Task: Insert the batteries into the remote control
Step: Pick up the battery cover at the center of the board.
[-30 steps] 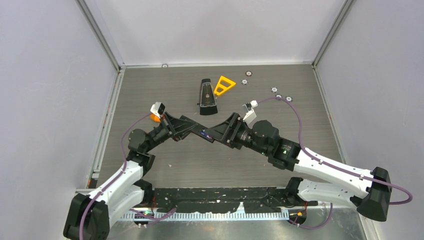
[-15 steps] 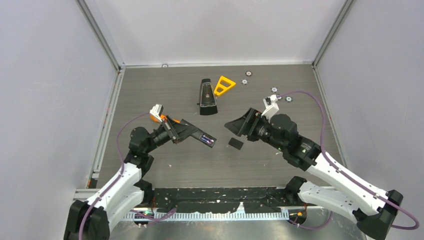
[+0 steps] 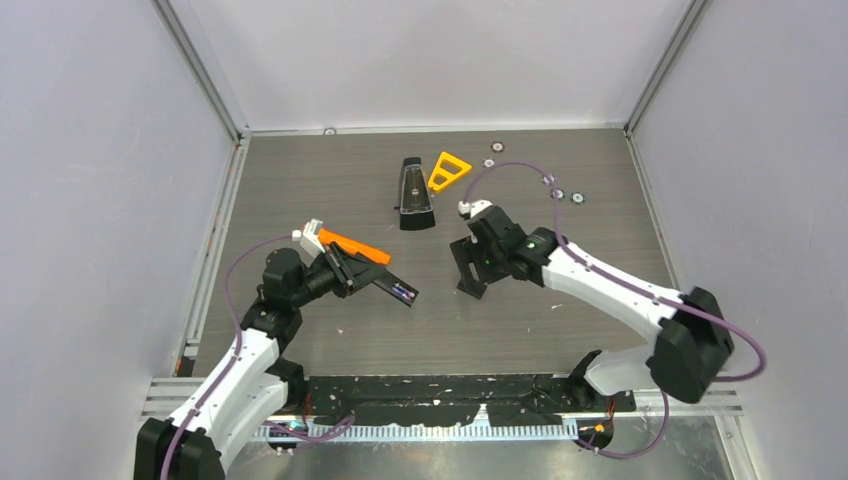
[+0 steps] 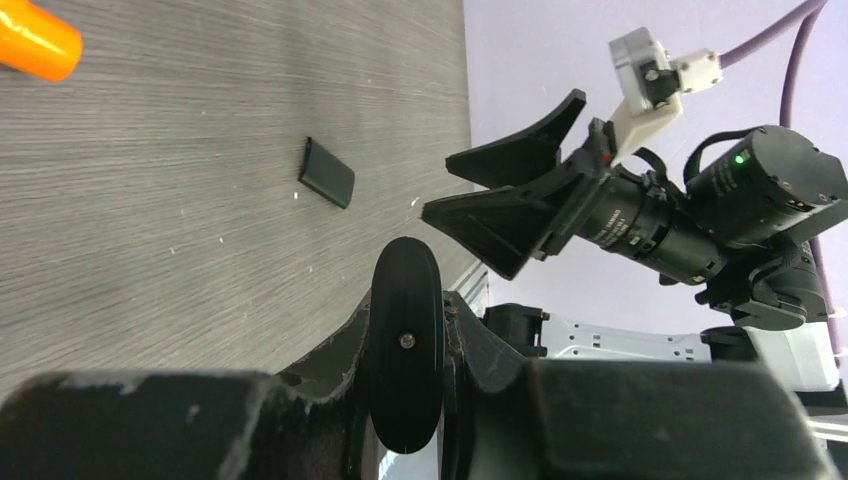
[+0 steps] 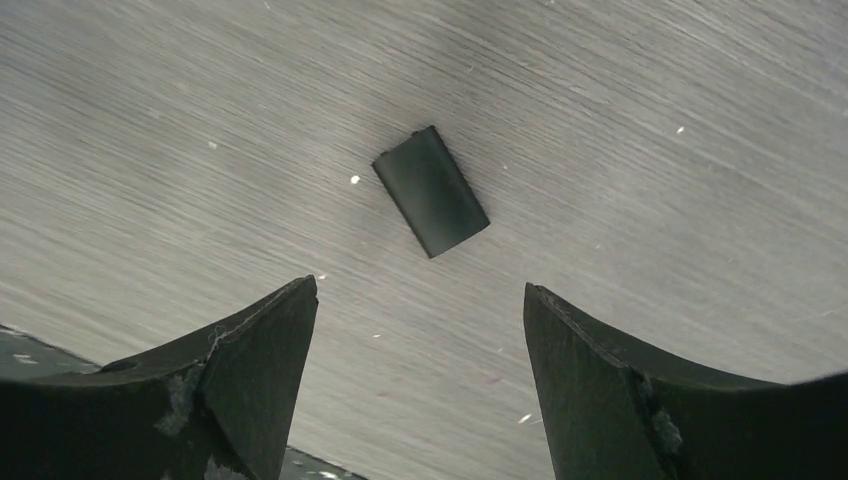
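My left gripper is shut on the remote control, a slim black bar held well above the table, pointing right. A purple-blue glint of the batteries shows in its far end. In the left wrist view the remote control is seen end-on, pinched between the fingers. My right gripper points down at the table with its jaws wide open and nothing between them. Just beyond its fingertips a small black cover piece lies flat; the same cover piece shows in the left wrist view.
A tapered black case and a yellow triangle lie at the back centre. Several small silver discs are scattered at the back right. An orange tool lies beside my left wrist.
The right gripper drew away from the remote and opened; the cover piece now lies on the table. The right arm then swung over it, pointing down. The left gripper lowered the remote.
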Action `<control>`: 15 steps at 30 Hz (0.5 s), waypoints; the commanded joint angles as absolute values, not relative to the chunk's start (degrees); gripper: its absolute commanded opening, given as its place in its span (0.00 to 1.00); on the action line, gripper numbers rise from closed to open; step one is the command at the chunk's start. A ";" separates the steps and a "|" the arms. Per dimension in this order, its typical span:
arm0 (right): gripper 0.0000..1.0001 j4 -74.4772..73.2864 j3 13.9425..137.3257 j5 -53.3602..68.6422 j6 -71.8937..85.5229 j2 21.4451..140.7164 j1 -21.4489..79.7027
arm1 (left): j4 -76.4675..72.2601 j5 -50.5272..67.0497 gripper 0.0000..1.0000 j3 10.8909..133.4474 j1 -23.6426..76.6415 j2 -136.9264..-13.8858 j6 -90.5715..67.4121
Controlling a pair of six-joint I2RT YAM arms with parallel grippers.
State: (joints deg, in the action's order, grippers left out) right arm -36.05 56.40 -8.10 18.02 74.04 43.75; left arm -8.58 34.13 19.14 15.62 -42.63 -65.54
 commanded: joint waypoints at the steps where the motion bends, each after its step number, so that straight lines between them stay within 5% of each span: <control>1: 0.81 -39.15 60.19 -4.62 1.93 79.65 44.01 | -8.82 36.22 0.00 21.79 14.19 -44.06 -63.72; 15: 0.78 -37.07 60.91 2.04 -8.85 93.60 43.90 | -8.89 39.64 0.00 24.12 12.16 -47.94 -58.77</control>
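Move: The battery cover lies flat on the table almost under the right hand: about 12 cm below, roughly 2 cm ahead and 1 cm to the left. The remote, held in the left hand, is some 16 cm to the right hand's left, 4 cm back and 3 cm above it; the orange tube's middle lies about 27 cm left, 11 cm ahead. From the left hand, the cover is about 19 cm right, 4 cm ahead and 18 cm below. With its fingers still wide open and empty, the right hand sinks about 8 cm almost straight down towards the battery cover, quickly at first and then a little slower, drifting back barely a centimetre. On the way the wrist turns some 25 degrees counter-clockwise and brings the slanting fingers nearly upright, lining the gap up with the cover's long sides without touching it. ##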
